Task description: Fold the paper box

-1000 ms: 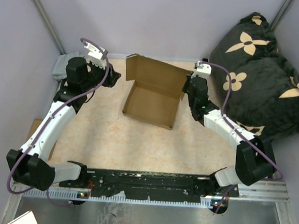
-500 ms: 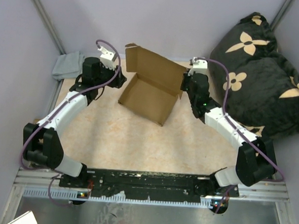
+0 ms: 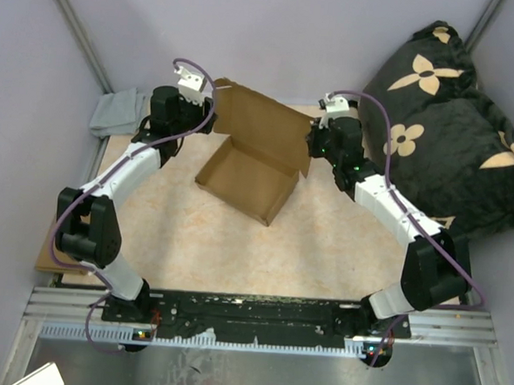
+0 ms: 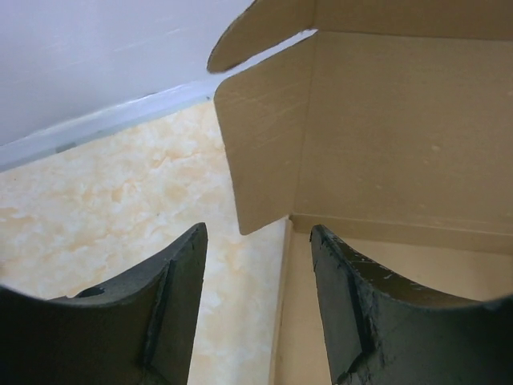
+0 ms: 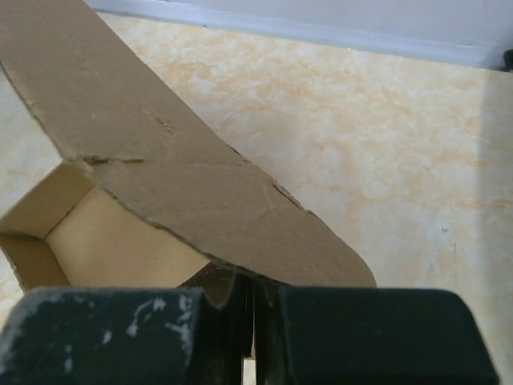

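The paper box [image 3: 245,181] lies open on the marbled table, its tray low and its lid [image 3: 263,126] raised at the back. My right gripper [image 3: 313,144] is at the lid's right end, shut on the rounded flap [image 5: 200,192], which runs over the closed jaws [image 5: 250,281] in the right wrist view. My left gripper [image 3: 211,113] hovers at the lid's left corner. In the left wrist view it [image 4: 256,241] is open. The tray's side edge [image 4: 280,313] and the hanging corner flap [image 4: 260,152] sit between and above its fingers, apart from both.
A black pillow with tan flowers [image 3: 445,117] fills the back right. A grey cloth [image 3: 115,114] lies in the back left corner. A smaller flat cardboard piece [image 3: 45,260] pokes out at the table's left edge. Walls stand close behind and left.
The left arm reached farther back and down to the lid's left corner, jaws a little wider. The right gripper moved left with the flap. The box turned and slid left, and the lid stands steeper.
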You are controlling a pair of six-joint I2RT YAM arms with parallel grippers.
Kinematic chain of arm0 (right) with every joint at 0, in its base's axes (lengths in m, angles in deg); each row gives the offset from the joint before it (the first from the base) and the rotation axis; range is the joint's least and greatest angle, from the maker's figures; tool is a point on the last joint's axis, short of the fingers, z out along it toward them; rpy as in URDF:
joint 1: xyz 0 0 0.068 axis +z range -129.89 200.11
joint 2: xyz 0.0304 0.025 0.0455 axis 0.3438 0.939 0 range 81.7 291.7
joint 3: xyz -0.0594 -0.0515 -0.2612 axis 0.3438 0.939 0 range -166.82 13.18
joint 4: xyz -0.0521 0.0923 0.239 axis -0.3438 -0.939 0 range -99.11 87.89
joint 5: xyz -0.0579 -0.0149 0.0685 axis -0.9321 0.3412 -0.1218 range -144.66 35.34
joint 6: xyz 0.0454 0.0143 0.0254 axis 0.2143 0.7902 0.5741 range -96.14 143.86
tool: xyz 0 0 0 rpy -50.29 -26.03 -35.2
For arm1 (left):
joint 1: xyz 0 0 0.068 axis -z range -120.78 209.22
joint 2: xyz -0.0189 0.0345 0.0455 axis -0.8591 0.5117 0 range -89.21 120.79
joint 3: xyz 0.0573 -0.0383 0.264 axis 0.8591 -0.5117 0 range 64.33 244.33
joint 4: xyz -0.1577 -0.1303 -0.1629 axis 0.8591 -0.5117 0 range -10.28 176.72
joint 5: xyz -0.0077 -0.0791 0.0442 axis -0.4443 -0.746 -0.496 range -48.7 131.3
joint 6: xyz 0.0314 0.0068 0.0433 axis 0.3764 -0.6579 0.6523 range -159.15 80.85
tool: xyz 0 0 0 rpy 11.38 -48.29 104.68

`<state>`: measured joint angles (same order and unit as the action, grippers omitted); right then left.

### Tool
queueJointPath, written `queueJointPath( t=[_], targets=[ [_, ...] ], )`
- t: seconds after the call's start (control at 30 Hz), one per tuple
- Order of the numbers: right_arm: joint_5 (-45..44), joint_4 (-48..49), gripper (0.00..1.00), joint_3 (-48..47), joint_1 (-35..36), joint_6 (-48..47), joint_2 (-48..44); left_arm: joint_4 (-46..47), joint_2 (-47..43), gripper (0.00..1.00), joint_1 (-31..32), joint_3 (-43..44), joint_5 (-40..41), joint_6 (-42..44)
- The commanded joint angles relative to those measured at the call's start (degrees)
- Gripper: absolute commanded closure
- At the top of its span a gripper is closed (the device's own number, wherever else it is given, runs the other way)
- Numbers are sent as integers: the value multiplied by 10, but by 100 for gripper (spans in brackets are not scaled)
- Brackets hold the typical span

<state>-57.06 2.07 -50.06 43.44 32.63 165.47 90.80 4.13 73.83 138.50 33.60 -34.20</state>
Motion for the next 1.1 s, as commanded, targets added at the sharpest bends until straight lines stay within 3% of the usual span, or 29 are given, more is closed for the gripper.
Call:
queueJointPath(
  t=[0.0, 0.3, 0.47, 0.9, 1.07],
  targets=[
    [65, 2, 100, -45, -24, 14, -3, 26, 29, 39, -11, 25, 20, 27],
    [150, -23, 100, -54, -52, 4, -3, 100, 79, 37, -70, 55, -196, -58],
    [178, -36, 100, -66, -54, -1, 10, 129, 93, 37, -75, 60, -277, -87],
    [232, -44, 100, -77, -55, -28, 11, 129, 157, 34, -82, 104, -259, -85],
    [303, -14, 100, -47, -85, -29, -3, 140, 132, 34, -88, 70, -272, -88]
  ],
)
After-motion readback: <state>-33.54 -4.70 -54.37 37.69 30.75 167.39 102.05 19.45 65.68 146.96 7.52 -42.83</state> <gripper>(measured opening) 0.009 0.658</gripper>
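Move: Some 7 cm ahead of the left hand, 3 cm to its right and slightly lower is the raised lid's left side flap. The lid panel's middle lies about 3 cm ahead and 11 cm to the right of that hand; the tray's is 8 cm back, 8 cm right and 16 cm down. From the right hand, closed on the lid's right edge, the flap is roughly 20 cm left and 8 cm ahead. Reaching forward about 5 cm towards the lid's left side flap, the left hand dips, lifts again, then sinks to end 2 cm lower, rolling its left side down and turning clockwise some 15 degrees, fingers staying open. The right hand keeps its pinch on the lid's right edge, turning counter-clockwise and, after a slight rightward drift, easing left and back. ##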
